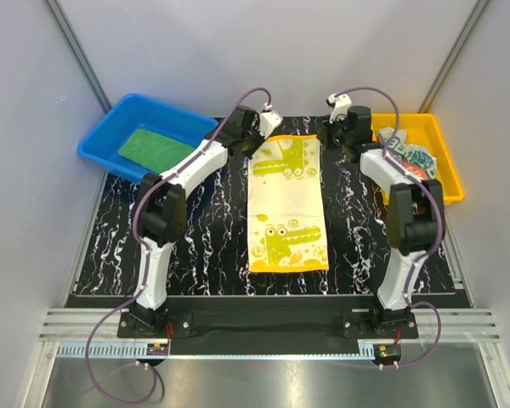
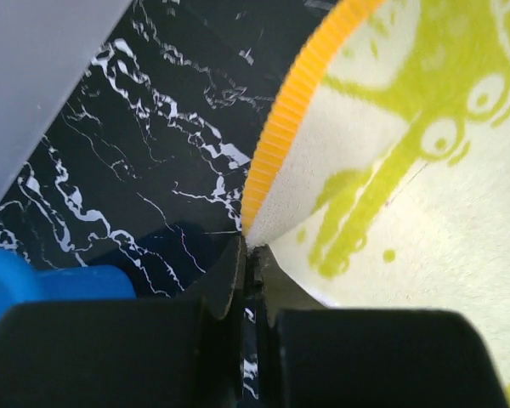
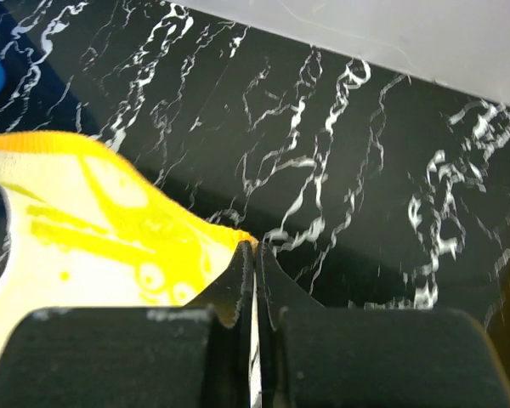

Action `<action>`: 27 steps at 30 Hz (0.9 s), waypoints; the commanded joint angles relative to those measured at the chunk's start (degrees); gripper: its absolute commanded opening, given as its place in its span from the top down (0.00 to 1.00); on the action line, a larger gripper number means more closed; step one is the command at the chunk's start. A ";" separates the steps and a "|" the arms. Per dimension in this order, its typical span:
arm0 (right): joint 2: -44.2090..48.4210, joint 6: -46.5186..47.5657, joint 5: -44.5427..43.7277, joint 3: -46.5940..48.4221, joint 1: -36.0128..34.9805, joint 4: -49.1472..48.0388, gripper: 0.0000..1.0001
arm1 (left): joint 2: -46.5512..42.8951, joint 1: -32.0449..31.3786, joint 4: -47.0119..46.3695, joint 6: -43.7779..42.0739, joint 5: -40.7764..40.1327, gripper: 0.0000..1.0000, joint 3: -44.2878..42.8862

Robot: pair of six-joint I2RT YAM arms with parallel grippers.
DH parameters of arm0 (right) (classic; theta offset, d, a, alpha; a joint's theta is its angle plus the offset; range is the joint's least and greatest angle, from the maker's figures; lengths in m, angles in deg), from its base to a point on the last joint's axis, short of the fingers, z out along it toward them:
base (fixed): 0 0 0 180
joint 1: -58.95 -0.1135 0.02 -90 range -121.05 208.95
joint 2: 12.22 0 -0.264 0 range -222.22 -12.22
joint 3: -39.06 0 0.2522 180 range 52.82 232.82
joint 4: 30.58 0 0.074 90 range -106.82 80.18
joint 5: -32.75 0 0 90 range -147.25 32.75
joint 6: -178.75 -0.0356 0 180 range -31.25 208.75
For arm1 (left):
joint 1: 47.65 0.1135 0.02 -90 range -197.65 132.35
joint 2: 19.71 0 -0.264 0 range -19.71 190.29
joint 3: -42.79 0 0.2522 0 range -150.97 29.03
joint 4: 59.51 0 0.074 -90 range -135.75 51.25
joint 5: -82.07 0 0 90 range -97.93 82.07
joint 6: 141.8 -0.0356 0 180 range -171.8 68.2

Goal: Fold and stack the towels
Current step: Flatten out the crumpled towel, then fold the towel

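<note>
The yellow towel with crocodile print is stretched lengthwise over the black marbled mat, its far edge held up in the air. At its far left corner, my left gripper is shut on the towel; the wrist view shows the orange-hemmed corner pinched at the tips of the left gripper. My right gripper is shut on the far right corner, and the yellow towel runs up into the tips of the right gripper. A folded green towel lies in the blue bin. The striped towel sits crumpled in the yellow bin.
The blue bin stands at the far left, partly off the mat. The yellow bin stands at the far right. Grey walls close in on three sides. A rail carries both arm bases at the near edge.
</note>
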 commanded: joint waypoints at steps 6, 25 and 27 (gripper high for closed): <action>-7.11 5.38 6.81 6.82 1.79 -14.05 1.00 | 1.71 0.76 -11.92 -6.39 -3.07 1.00 -2.09; 20.65 -2.08 4.80 -23.31 0.91 -9.60 1.00 | -21.83 -7.15 -15.71 -5.08 -10.36 1.00 29.11; 20.84 -4.79 2.08 -24.12 0.21 -5.48 1.00 | -23.33 -8.64 -15.01 -3.94 -11.15 1.00 31.31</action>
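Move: Both hands already hold the far corners of the yellow-and-white towel. Its middle lies about 18 cm back and 9 cm right of the left hand, roughly 12 cm lower; it is some 20 cm back and 9 cm left of the right hand. The folded green towel in the blue bin is around 25 cm left of the left hand and 6 cm ahead. The yellow bin sits about 26 cm right of the right hand and 2 cm ahead. Both hands keep their pinch on the corners of the orange far edge as they finish the cast, sweeping forward and down some 4 cm, then turn around and draw the edge back about 12 cm over the towel. On the way back they rise, the right more than the left, fingers tipping up slightly. ##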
